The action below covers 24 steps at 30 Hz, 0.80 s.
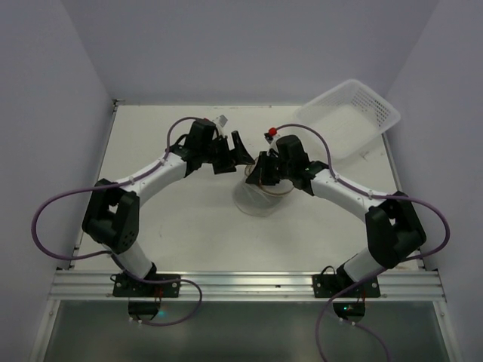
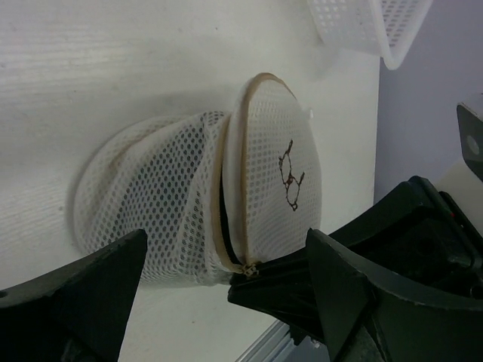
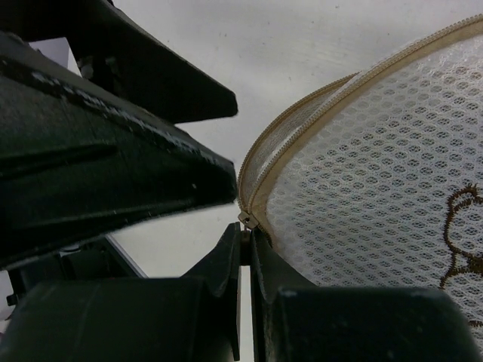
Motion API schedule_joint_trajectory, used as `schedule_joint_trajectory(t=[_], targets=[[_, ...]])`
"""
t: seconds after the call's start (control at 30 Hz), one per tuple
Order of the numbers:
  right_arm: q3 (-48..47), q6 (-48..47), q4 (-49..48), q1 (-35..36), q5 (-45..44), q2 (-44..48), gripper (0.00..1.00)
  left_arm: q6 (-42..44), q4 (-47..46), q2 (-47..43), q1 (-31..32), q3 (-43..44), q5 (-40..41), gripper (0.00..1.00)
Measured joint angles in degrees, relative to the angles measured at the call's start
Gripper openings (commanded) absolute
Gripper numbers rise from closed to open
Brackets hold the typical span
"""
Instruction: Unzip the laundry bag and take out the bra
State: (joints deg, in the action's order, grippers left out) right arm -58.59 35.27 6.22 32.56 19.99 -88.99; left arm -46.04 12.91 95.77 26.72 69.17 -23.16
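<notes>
The laundry bag (image 1: 259, 198) is a round white mesh case with a tan zipper rim, lying mid-table. In the left wrist view the laundry bag (image 2: 173, 204) has its flat face with the small bra drawing (image 2: 290, 179) lifted, and a dark slit (image 2: 220, 207) shows where the zipper is parted. The bra is hidden inside. My right gripper (image 3: 245, 240) is shut on the zipper pull (image 3: 247, 221) at the bag's rim (image 3: 302, 128). My left gripper (image 2: 226, 302) stands open just beside the bag, holding nothing, and its fingers (image 2: 83, 298) flank the right gripper's tips.
A white perforated plastic basket (image 1: 349, 117) sits tilted at the back right corner. Both arms meet over the bag, fingers nearly touching. A small red object (image 1: 271, 133) shows behind the right wrist. Walls close in the table on three sides.
</notes>
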Motion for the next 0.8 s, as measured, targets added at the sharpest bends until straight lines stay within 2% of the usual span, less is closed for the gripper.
schedule_joint_trajectory(t=[0.2, 0.3, 0.37, 0.4, 0.5, 0.53, 0.8], targets=[[0.00, -0.87, 0.04, 1.16, -1.03, 0.00, 0.00, -1.38, -1.86, 2.10, 2.38, -0.07, -0.24, 0.78], [0.00, -1.55, 0.24, 1.49, -1.57, 0.04, 0.00, -1.49, -2.14, 4.24, 3.23, -0.07, -0.20, 0.68], [0.02, -1.99, 0.44, 1.62, -2.47, 0.13, 0.00, -1.79, -2.14, 5.27, 3.87, -0.07, -0.13, 0.53], [0.11, -2.16, 0.59, 1.68, -2.64, 0.26, 0.00, -1.79, -2.21, 5.68, 4.24, -0.07, -0.07, 0.39], [0.92, -2.54, 0.85, 1.84, -3.65, 0.83, 0.00, -2.14, -2.60, 6.40, 4.96, -0.04, -0.39, 0.16], [1.33, -2.71, 1.07, 1.97, -4.00, 1.01, 0.00, -2.16, -2.80, 6.47, 5.22, 0.04, -0.31, 0.01], [6.95, -4.20, 1.03, 2.12, -6.08, 6.99, 0.00, -2.03, -2.80, 6.23, 5.07, 0.11, -1.73, 0.00]])
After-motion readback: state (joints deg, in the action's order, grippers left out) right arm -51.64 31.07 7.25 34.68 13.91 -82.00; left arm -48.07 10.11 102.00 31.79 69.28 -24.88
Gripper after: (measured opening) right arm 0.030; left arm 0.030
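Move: The laundry bag's zipper edge, just beside the pull, lies about 2 cm back, 4 cm right and 4 cm below the open left hand. The pull is 2 cm behind and 1 cm right of that edge. From the left hand, the mesh body hangs 2 cm back, 5 cm right, 11 cm down, and the logo flap is level, 12 cm right, 6 cm down. The right hand already holds the pull, with the edge 2 cm ahead, 1 cm left. Left fingers close fully on the bag's two zipper tapes, pinching them together beside the pull, after coming down and to the right about 5 cm with a little back. The right hand stays shut on the zipper pull, almost still at first, then draws it back and right some 3 cm, sinking slightly, away from the new grip. ##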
